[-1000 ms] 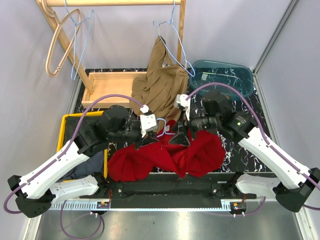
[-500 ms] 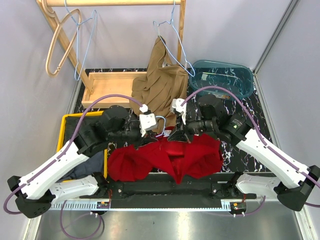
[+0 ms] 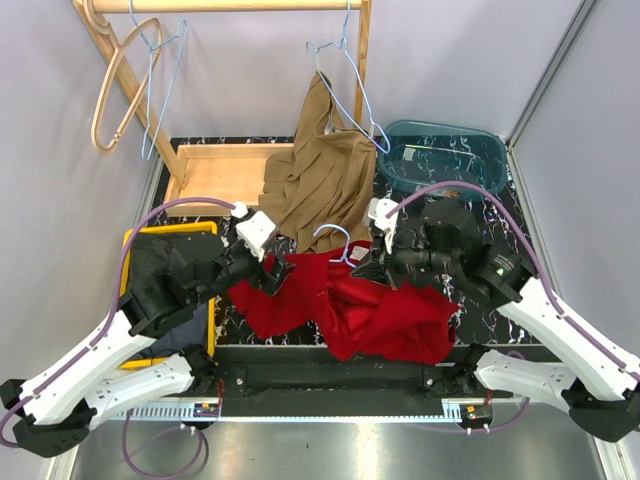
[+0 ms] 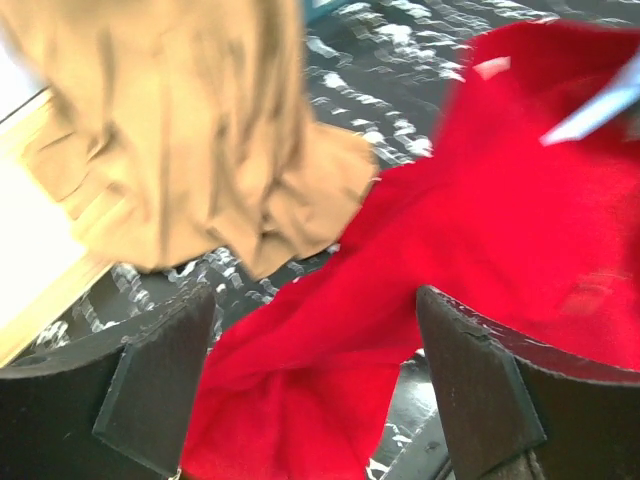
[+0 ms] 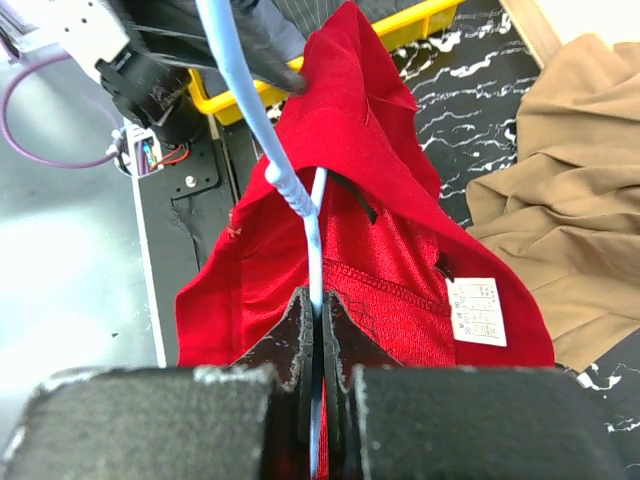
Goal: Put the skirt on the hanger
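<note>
The red skirt [image 3: 350, 305] lies bunched on the dark marbled table between both arms. A light blue wire hanger [image 3: 334, 236] sticks up out of its waistband, hook upward. My right gripper [image 3: 366, 267] is shut on the hanger; in the right wrist view the wire [image 5: 246, 95] runs straight into the closed gripper [image 5: 318, 312], with the skirt's waistband [image 5: 400, 262] and its white label [image 5: 478, 310] around it. My left gripper [image 3: 268, 272] stands open at the skirt's left edge, its fingers [image 4: 160, 380] wide apart over red cloth [image 4: 330, 370], holding nothing.
A tan garment [image 3: 322, 172] hangs from another wire hanger on the wooden rack and drapes onto the table just behind the skirt. A wooden tray [image 3: 215, 175] sits back left, a teal basin [image 3: 440, 155] back right, a yellow bin [image 3: 135, 238] with dark clothes left.
The left gripper let go of what it held, opened and pulled back to the left. The right gripper closed on the hanger wire. The skirt shifted to the right.
</note>
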### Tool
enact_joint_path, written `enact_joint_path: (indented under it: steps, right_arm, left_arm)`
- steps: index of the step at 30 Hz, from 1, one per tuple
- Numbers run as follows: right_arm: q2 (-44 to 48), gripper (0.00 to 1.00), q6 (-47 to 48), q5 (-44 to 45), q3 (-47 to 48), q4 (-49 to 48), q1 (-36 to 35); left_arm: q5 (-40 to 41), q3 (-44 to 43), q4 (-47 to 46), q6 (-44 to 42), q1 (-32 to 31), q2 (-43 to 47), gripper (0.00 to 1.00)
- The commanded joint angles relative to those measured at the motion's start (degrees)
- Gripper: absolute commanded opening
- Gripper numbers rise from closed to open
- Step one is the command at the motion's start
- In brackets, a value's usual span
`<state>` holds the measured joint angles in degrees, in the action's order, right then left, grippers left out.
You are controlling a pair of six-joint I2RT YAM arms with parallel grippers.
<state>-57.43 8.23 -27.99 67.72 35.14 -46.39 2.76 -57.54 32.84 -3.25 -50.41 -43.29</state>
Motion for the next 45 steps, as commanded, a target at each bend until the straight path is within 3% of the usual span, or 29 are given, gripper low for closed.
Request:
enact_joint_path:
  steps: [1, 6, 12, 18, 21, 23, 26, 30, 31, 34, 40, 45]
  right_arm:
    - [2.7, 0.0, -0.9, 0.0, 3.0, -2.6, 0.2]
    - [3.8, 0.0, -0.9, 0.8, 4.5, -1.2, 0.2]
    - [5.3, 0.0, -0.8, 1.5, 5.3, 0.3, 0.2]
    - [6.7, 0.0, -0.9, 2.0, 5.2, 0.8, 0.2]
    - [7.2, 0.0, -1.0, 1.3, 5.1, 0.8, 0.2]
    - [7.5, 0.0, -1.1, 0.8, 5.1, 0.6, 0.2]
    - [7.9, 0.0, -1.3, 0.5, 4.9, 0.6, 0.2]
    - [8.6, 0.0, -1.4, 1.1, 4.4, 1.2, 0.2]
    - [9.0, 0.0, -1.4, 1.4, 4.3, 1.4, 0.2]
    - [9.4, 0.0, -1.8, 2.1, 4.7, 3.0, 0.2]
    - [11.2, 0.0, -1.6, 2.3, 5.6, 5.5, 0.2]
    - [11.3, 0.0, -1.4, 2.4, 6.6, 6.4, 0.2]
  left_arm:
    - [10.7, 2.1, -4.0, 3.1, -0.2, 1.8, 0.86]
    - [14.5, 4.0, -0.5, 7.3, -0.1, 4.2, 0.86]
    - [13.5, 6.6, 2.4, 10.3, 0.0, 6.4, 0.88]
    - [4.2, 8.4, 1.8, 9.6, 0.0, 9.0, 0.87]
    - [5.1, 10.4, -0.3, 10.4, 0.0, 9.2, 0.86]
    - [7.0, 11.2, -1.5, 11.7, 0.0, 7.4, 0.81]
    - [10.3, 11.1, -3.2, 13.4, -0.1, 4.0, 0.64]
    - [14.5, 9.2, -3.8, 14.8, 0.0, 0.1, 0.26]
    - [15.7, 8.9, -3.6, 15.1, -0.1, -0.5, 0.12]
    - [19.5, 7.4, -2.6, 16.1, 0.4, -1.9, 0.0]
    - [25.0, 3.7, 0.8, 19.9, 7.3, -5.0, 0.0]
    - [19.4, 2.7, 0.6, 20.2, 14.0, -5.4, 0.0]
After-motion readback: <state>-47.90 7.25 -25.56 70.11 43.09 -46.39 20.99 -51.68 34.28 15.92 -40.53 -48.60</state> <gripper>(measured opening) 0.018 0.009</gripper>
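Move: The red skirt's upper left edge, still loose, lies about 9 cm below the left hand, some 3 cm to its left and 2 cm ahead. The yellow-rimmed box is about 27 cm to that hand's left, level with it; the brown skirt hangs about 18 cm ahead and 5 cm to its right. The right hand already pinches the hanger, its hook about 6 cm ahead and 5 cm left; from there that red edge is some 16 cm left and 4 cm ahead. The left fingers shut on the red skirt's upper left edge after the open hand swings left and sinks about 9 cm, drawing back slightly before coming forward again. Holding the cloth, the hand pulls it left and forward, rising a little; overall it turns roughly 35 degrees counter-clockwise. The right hand keeps its pinch on the hanger, easing right, back and up, away from the left hand. ##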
